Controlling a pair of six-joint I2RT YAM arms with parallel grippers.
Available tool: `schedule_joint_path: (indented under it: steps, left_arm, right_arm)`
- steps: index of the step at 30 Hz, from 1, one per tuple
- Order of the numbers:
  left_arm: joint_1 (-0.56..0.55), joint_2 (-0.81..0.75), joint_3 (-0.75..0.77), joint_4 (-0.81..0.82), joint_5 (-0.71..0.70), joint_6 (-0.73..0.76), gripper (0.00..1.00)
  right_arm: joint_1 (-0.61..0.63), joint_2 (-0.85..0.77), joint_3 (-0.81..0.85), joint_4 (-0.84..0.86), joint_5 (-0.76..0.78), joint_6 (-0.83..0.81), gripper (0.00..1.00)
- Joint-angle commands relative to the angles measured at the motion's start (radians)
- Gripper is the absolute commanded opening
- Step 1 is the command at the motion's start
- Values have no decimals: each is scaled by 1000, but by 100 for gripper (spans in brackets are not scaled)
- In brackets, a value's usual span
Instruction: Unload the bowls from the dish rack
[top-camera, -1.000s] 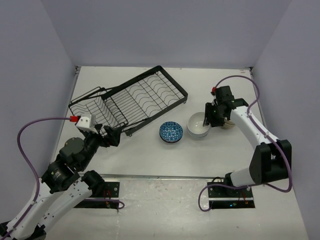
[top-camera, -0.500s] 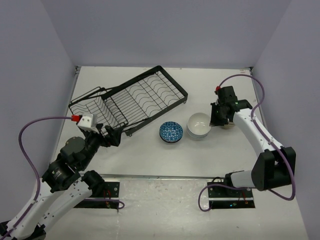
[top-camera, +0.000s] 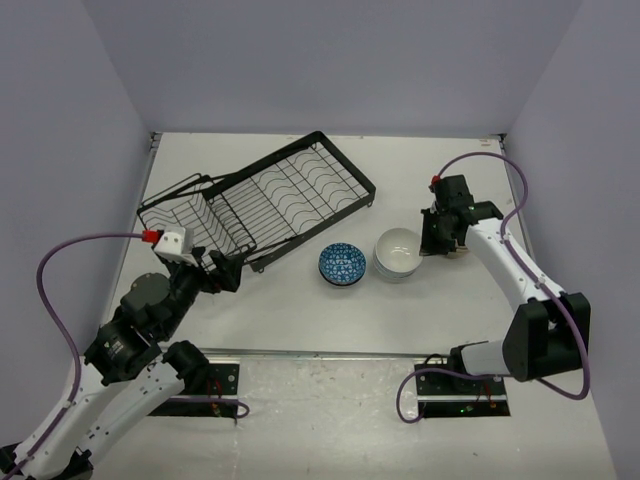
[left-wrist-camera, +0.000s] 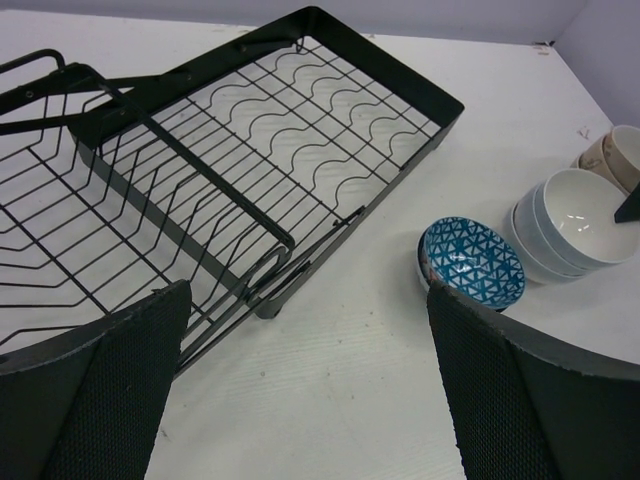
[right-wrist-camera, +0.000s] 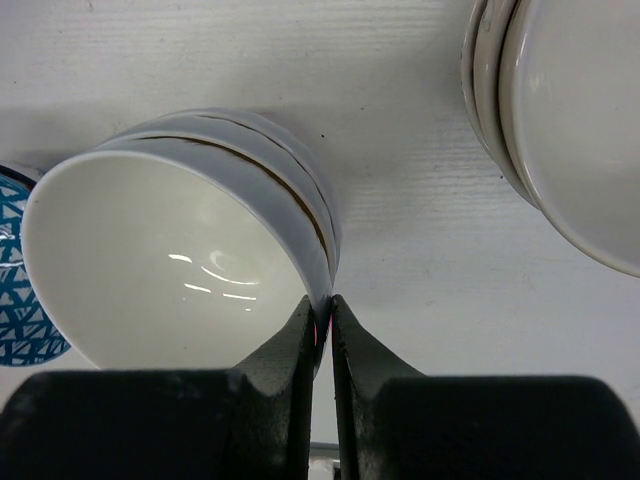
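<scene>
The black wire dish rack (top-camera: 262, 196) lies slanted at the back left, and no bowl shows in it (left-wrist-camera: 250, 150). A blue-and-white patterned bowl (top-camera: 342, 263) (left-wrist-camera: 472, 262) sits on the table in front of it. Right of it stands a stack of white bowls (top-camera: 397, 250) (left-wrist-camera: 575, 215) (right-wrist-camera: 170, 270). My right gripper (top-camera: 426, 242) (right-wrist-camera: 321, 305) is shut on the right rim of the top white bowl. Beige bowls (top-camera: 457, 249) (left-wrist-camera: 612, 155) (right-wrist-camera: 570, 120) sit stacked further right, partly under that arm. My left gripper (top-camera: 225, 270) (left-wrist-camera: 306, 290) hovers open near the rack's front corner, holding nothing.
Purple-grey walls close in the table on the left, back and right. The right arm's cable (top-camera: 480, 160) loops above the beige stack. The table's near edge (top-camera: 330, 352) runs just ahead of both arm bases.
My right gripper has shifted slightly right, from over the white bowl to its right rim, and its jaws have closed on that rim. The left arm and the rack have not moved.
</scene>
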Motion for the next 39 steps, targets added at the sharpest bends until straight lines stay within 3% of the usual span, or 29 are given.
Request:
schedule_joint_path:
  steps: [1, 8, 13, 17, 18, 20, 21, 27, 31, 36, 39]
  left_arm:
    - [40, -1, -5, 48, -14, 20, 100]
    - [196, -23, -26, 98, 107, 49, 100]
    - [206, 2, -20, 94, 123, 55, 100]
    - [206, -3, -22, 97, 124, 55, 100]
    - [207, -3, -22, 97, 123, 55, 100]
    - [209, 0, -22, 97, 103, 48, 100]
    - [210, 8, -20, 88, 67, 43, 100]
    - [241, 49, 20, -13, -179, -53, 100]
    - [250, 43, 49, -75, -254, -99, 100]
    - [250, 13, 60, -77, -293, -72, 100]
    - [250, 31, 53, -32, -313, -9, 100]
  right_arm:
    - [1, 10, -5, 25, -25, 7, 9]
    - [1, 32, -6, 46, -56, 4, 8]
    - [3, 44, -8, 60, -67, 6, 9]
    - [1, 20, -11, 55, -38, 15, 30]
    - [1, 11, -8, 51, -35, 18, 39]
    - [3, -21, -2, 45, -27, 19, 44]
    - [1, -32, 7, 34, -20, 24, 53]
    - [4, -194, 70, -50, 60, 38, 69]
    - [12, -391, 107, -86, 100, 20, 99]
    - [18, -723, 84, -66, 133, 27, 99]
    - [18, -831, 60, -57, 164, -31, 99]
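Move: The right fingers still pinch the right-hand rim of the top white bowl on its stack; the bowl's middle lies about 6 cm left, 1 cm ahead and 2 cm below. The beige bowls stand some 9 cm right, 6 cm ahead, the blue bowls 19 cm left, 2 cm back, both about 4 cm below. From the left hand the white bowl is roughly 38 cm right, 10 cm ahead, 18 cm below. Opening off the white bowl's rim, the right hand rises about 20 cm and back; left hand swings left. ##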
